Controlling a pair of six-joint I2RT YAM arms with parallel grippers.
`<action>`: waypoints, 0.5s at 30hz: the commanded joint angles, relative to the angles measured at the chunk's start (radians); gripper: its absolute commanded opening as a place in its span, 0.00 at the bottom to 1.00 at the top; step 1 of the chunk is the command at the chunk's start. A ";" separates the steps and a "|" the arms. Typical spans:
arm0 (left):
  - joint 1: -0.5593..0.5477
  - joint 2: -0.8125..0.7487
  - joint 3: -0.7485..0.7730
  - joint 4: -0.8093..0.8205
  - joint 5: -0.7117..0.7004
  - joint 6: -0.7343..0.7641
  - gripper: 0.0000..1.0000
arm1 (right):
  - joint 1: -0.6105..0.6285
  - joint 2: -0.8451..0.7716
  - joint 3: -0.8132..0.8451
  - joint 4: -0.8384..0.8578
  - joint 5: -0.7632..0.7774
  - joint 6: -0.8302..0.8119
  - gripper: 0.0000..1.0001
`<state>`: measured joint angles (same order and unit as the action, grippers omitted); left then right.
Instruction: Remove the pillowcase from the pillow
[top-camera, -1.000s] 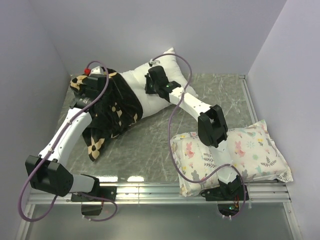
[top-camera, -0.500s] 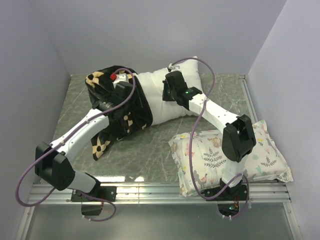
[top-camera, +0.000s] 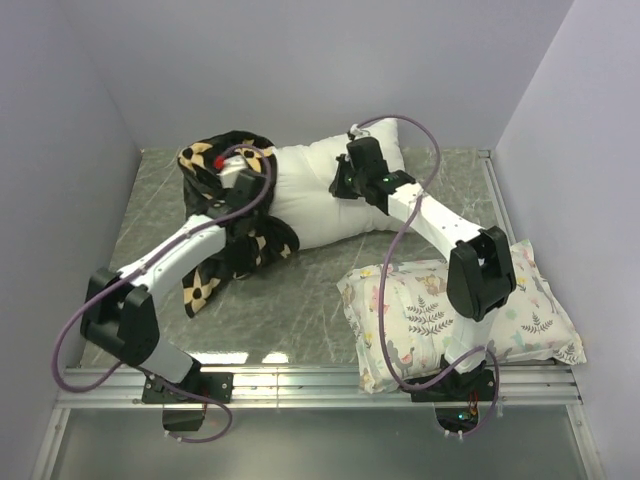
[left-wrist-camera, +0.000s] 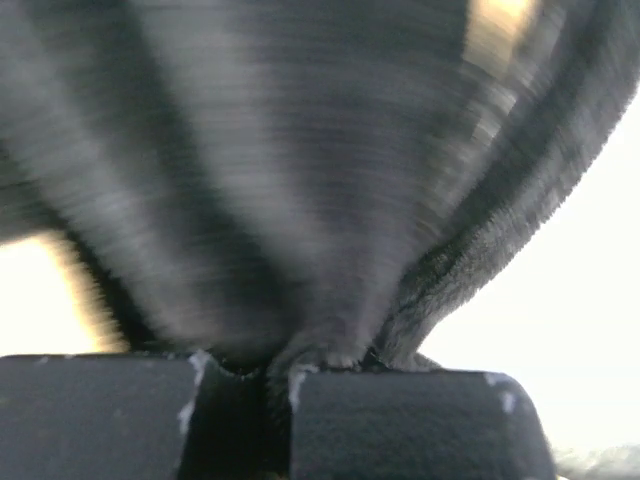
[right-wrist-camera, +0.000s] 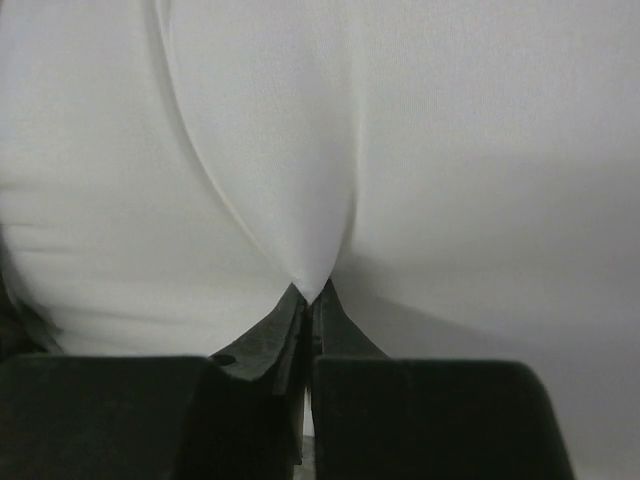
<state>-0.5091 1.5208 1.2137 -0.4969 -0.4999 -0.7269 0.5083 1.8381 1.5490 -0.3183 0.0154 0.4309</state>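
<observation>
The black pillowcase (top-camera: 235, 235) with tan flower motifs covers the left end of the plain white pillow (top-camera: 310, 195), which lies at the back of the table. My left gripper (top-camera: 243, 190) is shut on a fold of the pillowcase (left-wrist-camera: 300, 200) near the pillow's middle. My right gripper (top-camera: 345, 183) is shut on a pinch of the white pillow fabric (right-wrist-camera: 310, 150) toward its right end. The fingertips of both grippers are buried in cloth.
A smaller white pillow with pastel floral print (top-camera: 460, 310) lies at the front right, under the right arm's elbow. Grey walls close in the left, back and right. A metal rail (top-camera: 300, 385) runs along the near edge.
Both grippers have moved right and toward the back wall, carrying pillow and pillowcase with them. The pillowcase has bunched up more at the pillow's left end.
</observation>
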 joint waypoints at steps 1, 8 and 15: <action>0.197 -0.095 -0.115 -0.066 -0.009 -0.011 0.00 | -0.135 -0.051 -0.044 -0.082 0.048 -0.009 0.00; 0.484 -0.218 -0.221 -0.039 0.061 -0.025 0.00 | -0.271 -0.102 -0.060 -0.077 -0.011 0.014 0.00; 0.503 -0.177 -0.279 0.017 0.168 -0.065 0.00 | -0.261 -0.071 0.017 -0.105 -0.023 0.002 0.00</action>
<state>-0.0662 1.3251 0.9783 -0.4225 -0.2222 -0.7963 0.3309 1.7889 1.5162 -0.3450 -0.2123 0.5011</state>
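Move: The left hand already grips the black pillowcase, whose bunched middle lies about 3 cm to its left and 8 cm below; the white pillow's middle is some 17 cm to its right, 3 cm farther out and 6 cm lower. The right hand already pinches the pillow, its middle about 4 cm left and 6 cm below; from there the pillowcase lies some 24 cm left and 5 cm back. Left hand hauls the gripped pillowcase about 13 cm left while the right tugs the pillow 5 cm right. ##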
